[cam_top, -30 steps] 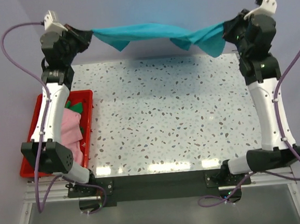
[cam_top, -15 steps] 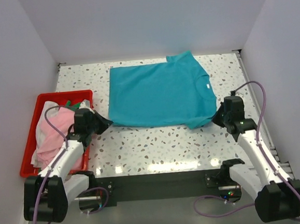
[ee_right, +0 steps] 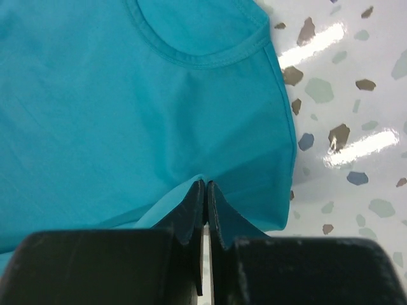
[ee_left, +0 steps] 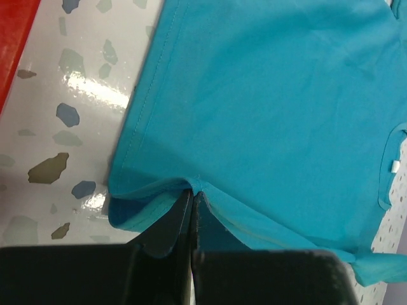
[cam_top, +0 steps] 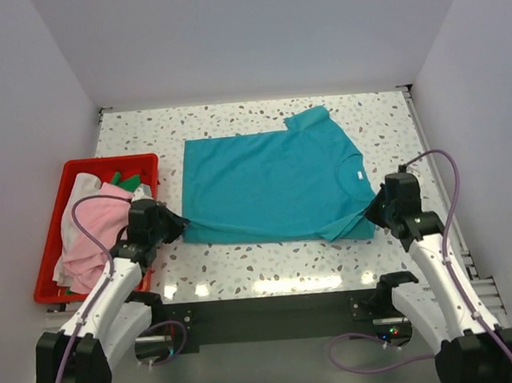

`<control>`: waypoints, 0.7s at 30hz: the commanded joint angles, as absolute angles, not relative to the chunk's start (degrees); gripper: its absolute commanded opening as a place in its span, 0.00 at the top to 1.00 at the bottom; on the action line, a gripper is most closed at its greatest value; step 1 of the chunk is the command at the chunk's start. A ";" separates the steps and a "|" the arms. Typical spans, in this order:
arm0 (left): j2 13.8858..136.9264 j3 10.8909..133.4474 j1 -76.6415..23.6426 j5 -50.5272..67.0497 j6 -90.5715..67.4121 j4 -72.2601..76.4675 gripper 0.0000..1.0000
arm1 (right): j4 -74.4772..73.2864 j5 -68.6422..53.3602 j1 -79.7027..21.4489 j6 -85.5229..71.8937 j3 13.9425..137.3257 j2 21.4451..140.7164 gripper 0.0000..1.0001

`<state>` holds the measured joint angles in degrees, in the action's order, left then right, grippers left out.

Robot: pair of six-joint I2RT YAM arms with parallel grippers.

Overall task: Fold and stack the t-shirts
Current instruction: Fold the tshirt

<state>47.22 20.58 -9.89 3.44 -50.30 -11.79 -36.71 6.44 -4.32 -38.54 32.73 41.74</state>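
A teal t-shirt (cam_top: 269,182) lies spread flat on the speckled table, collar to the right. At its near left corner, my left gripper (cam_top: 180,222) is shut on the hem (ee_left: 194,181). My right gripper (cam_top: 375,213) pinches the near right edge, below the collar (ee_right: 205,183), and is shut too. In both wrist views the cloth puckers up at the jaw tips. More t-shirts, a light pink one (cam_top: 95,231), a white one (cam_top: 77,192) and a dark green piece (cam_top: 126,179), lie heaped in the red bin.
The red plastic bin (cam_top: 55,291) stands at the table's left side, beside my left arm. White walls close in the table at the back and both sides. Purple cables loop off both arms.
A second ago both arms held the teal shirt stretched in the air at the back. They have since swung down and drawn it toward the near edge, laying it flat.
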 commanded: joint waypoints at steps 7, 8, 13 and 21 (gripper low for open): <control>62.04 33.91 -10.11 0.09 -48.96 -6.77 1.00 | -27.96 7.73 -4.22 -35.25 47.28 61.25 1.00; 64.31 34.71 -10.02 -1.48 -48.96 -6.07 1.00 | -27.25 7.65 -4.22 -35.16 48.33 62.48 1.00; 70.30 38.05 -9.14 -1.93 -48.96 -4.92 1.00 | -24.09 6.86 -4.22 -34.81 50.97 69.86 1.00; 75.76 40.08 -8.26 -2.37 -49.13 -3.43 1.00 | -20.66 6.68 -4.22 -33.49 56.15 78.57 1.00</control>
<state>74.98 37.26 -8.84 -0.84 -49.93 -6.85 -25.02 6.44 -4.32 -34.83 52.12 76.97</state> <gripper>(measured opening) 0.016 0.019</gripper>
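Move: Some 29 cm ahead of the left hand and 2 cm to its right lies the t-shirt's far-left corner, with the red bin's middle level with the hand, about 33 cm to its left. From the right hand, the collar is roughly 17 cm ahead and 2 cm left, and the far sleeve 38 cm ahead and 18 cm left. The cloth lies about 4 cm below both hands. Carrying the still-pinched near part of the t-shirt forward over its flat body, both hands travel away from the bases together, the left about 8 cm towards the far-left corner, the right about 12 cm towards the collar. Each rises a centimetre or two, then sinks back to about its starting height, fingers staying shut and tipping slightly downward. ##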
